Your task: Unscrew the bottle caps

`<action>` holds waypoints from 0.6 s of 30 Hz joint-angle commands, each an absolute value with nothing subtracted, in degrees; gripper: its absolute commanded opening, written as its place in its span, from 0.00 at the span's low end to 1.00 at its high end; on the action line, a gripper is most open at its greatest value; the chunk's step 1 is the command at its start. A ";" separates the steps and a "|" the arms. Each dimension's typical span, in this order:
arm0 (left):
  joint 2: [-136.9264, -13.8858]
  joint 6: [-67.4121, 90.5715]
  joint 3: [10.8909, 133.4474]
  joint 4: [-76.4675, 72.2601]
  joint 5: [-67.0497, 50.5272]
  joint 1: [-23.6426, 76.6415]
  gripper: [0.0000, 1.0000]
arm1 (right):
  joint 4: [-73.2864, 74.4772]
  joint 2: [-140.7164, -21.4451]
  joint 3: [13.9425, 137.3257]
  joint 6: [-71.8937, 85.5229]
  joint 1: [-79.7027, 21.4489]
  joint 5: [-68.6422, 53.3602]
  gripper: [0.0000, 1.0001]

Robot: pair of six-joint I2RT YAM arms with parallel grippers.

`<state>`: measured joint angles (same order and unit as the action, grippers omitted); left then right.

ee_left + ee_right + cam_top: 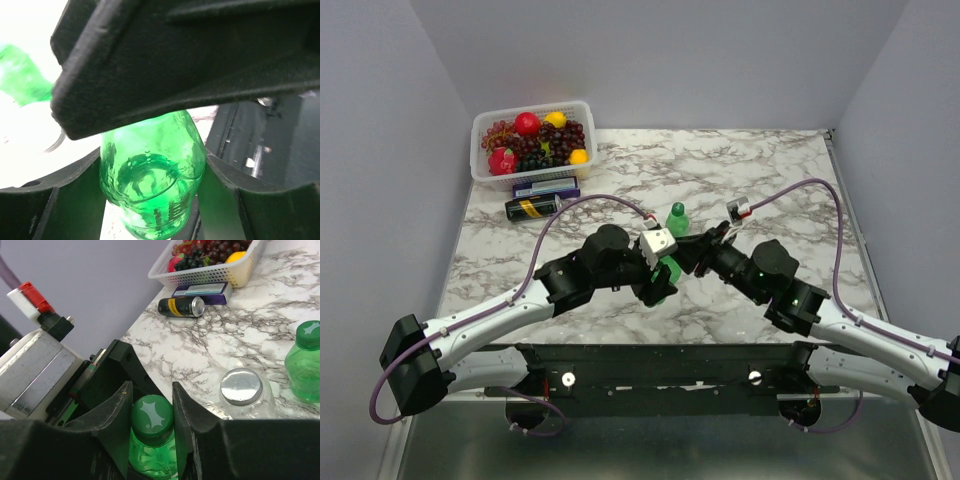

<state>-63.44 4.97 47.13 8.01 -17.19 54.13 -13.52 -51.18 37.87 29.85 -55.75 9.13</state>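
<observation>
A translucent green bottle (152,175) stands between my left gripper's (152,162) fingers, and they are shut on its body. In the top view that bottle (671,268) shows at the middle of the table, between the two wrists. My right gripper (151,395) reaches in from the side and its jaws press both sides of this bottle's dark green cap (151,415). A second green bottle (304,371) with its cap (311,335) on stands free behind the held one. A squat clear bottle (245,400) with a silvery cap (241,386) stands between the two.
A dark can with a yellow label (181,306) lies on the marble table (770,180) at the back left, beside a blue box (200,290). Behind them is a white basket (480,170) of fruit. Purple cables arc over both arms.
</observation>
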 commanded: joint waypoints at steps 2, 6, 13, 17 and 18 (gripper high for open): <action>-62.58 3.87 48.87 4.84 -28.64 53.79 0.03 | -17.05 -45.01 34.46 23.57 -52.83 -4.90 0.21; -61.88 3.25 49.13 4.22 -39.52 52.91 0.03 | -17.49 -42.46 31.91 20.75 -48.44 -17.64 0.21; -62.31 3.86 50.19 3.43 -54.73 50.98 0.03 | -18.02 -38.59 29.01 16.97 -46.93 -33.73 0.21; -62.75 5.54 49.75 1.41 -55.65 50.27 0.03 | -18.46 -36.39 28.04 17.22 -46.58 -33.32 0.22; -62.75 5.54 49.66 1.49 -54.76 50.19 0.03 | -18.46 -35.78 27.78 17.31 -46.50 -32.61 0.22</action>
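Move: Between the right fingers, already pinched, sits the green bottle's cap; the left hand holds the body of that bottle, so the cap lies about 7 cm above the left hand, some 4 cm to its right and 1 cm ahead. From the right hand, the silver-lidded jar stands roughly 11 cm ahead, 2 cm to the left and 12 cm lower, and the second green bottle about 19 cm ahead, 2 cm to the right and 11 cm lower. Twisting against each other on the cap, both hands swing back together about 8 cm, away from the jar and the second bottle, rising 2–3 cm. The right hand turns counter-clockwise nearly 30 degrees, its fingers tipping up, and keeps its pinch on the cap, while the left hand keeps its grip on the bottle body and turns clockwise by about as much. ##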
